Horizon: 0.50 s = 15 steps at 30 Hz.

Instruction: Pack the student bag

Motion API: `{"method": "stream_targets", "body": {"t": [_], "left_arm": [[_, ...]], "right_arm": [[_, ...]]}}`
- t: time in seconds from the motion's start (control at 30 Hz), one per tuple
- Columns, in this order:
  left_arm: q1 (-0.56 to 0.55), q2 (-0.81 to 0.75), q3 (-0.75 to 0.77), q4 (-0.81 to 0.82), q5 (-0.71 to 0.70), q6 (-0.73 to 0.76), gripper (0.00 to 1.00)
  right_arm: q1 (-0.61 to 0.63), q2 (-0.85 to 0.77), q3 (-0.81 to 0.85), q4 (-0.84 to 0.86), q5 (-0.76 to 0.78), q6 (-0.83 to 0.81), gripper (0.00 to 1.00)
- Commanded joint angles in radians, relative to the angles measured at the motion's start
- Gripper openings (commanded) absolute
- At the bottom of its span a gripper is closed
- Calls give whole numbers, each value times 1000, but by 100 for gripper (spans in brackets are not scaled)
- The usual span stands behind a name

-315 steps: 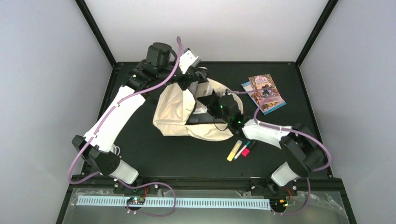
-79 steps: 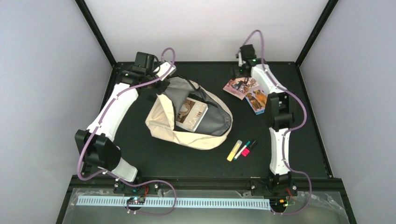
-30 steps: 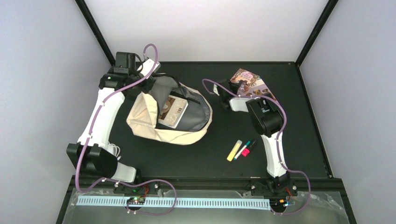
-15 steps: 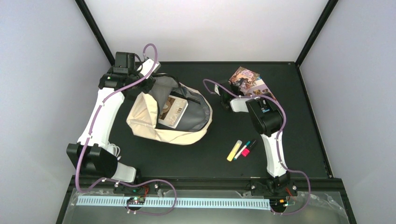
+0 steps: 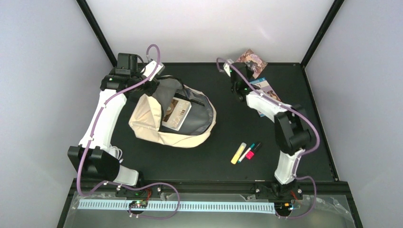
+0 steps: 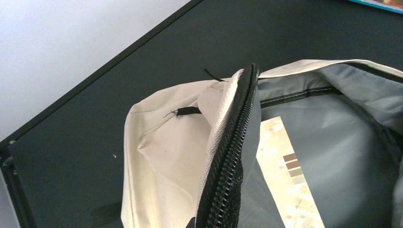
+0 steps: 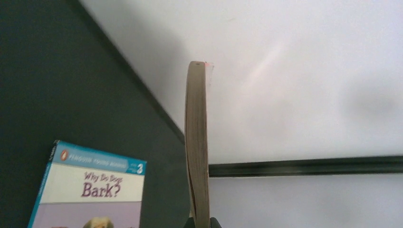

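The cream-beige student bag (image 5: 152,124) lies open at the table's left middle, its grey lining and a pale book (image 5: 176,113) showing inside. My left gripper (image 5: 154,81) is shut on the bag's zipper edge (image 6: 233,156) and holds the opening up. My right gripper (image 5: 240,72) is shut on a thin paperback (image 5: 252,60), seen edge-on in the right wrist view (image 7: 198,156), held in the air at the table's back right. A blue-banded book titled "Why Do Dogs Bark?" (image 7: 90,187) lies on the table below it and shows in the top view (image 5: 267,92).
A yellow highlighter (image 5: 238,153), a teal pen (image 5: 247,150) and a pink-and-black marker (image 5: 252,151) lie side by side on the black table, right of the bag. The enclosure's white walls and black posts stand close behind both grippers.
My right gripper has lifted the paperback off the table and swung it back and up toward the rear wall. The left arm and the bag have not moved in the last second.
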Motion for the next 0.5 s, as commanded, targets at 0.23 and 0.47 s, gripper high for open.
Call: {"method": "stream_targets", "body": {"t": [0.23, 0.47], "left_arm": [[-9, -53, 18, 31, 167, -8, 2], [-14, -44, 70, 16, 172, -23, 2]], "right_arm": [[8, -488, 93, -386, -464, 422, 1], [56, -777, -117, -372, -1158, 472, 1]]}}
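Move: The right gripper already holds the pink-covered book in the air; the backpack's opening lies about 31 cm to its left, 15 cm back and some 13 cm below. The dog book lies about 5 cm back, 8 cm right and 17 cm below it; the notebook in the bag is about 36 cm left, 15 cm back and 14 cm below. From the left gripper, still on the zip flap, the opening is about 12 cm right, level fore and aft, some 21 cm below. Lift the right gripper fast, about 23 cm, keeping the pinch on the pink-covered book; as it rises, draw it back some 16 cm from above the dog book, curving left late. Roll its left side up about 40 degrees and swing it counter-clockwise about as much. Keep the left gripper shut on the flap, easing it a few centimetres right, up and slightly back. ##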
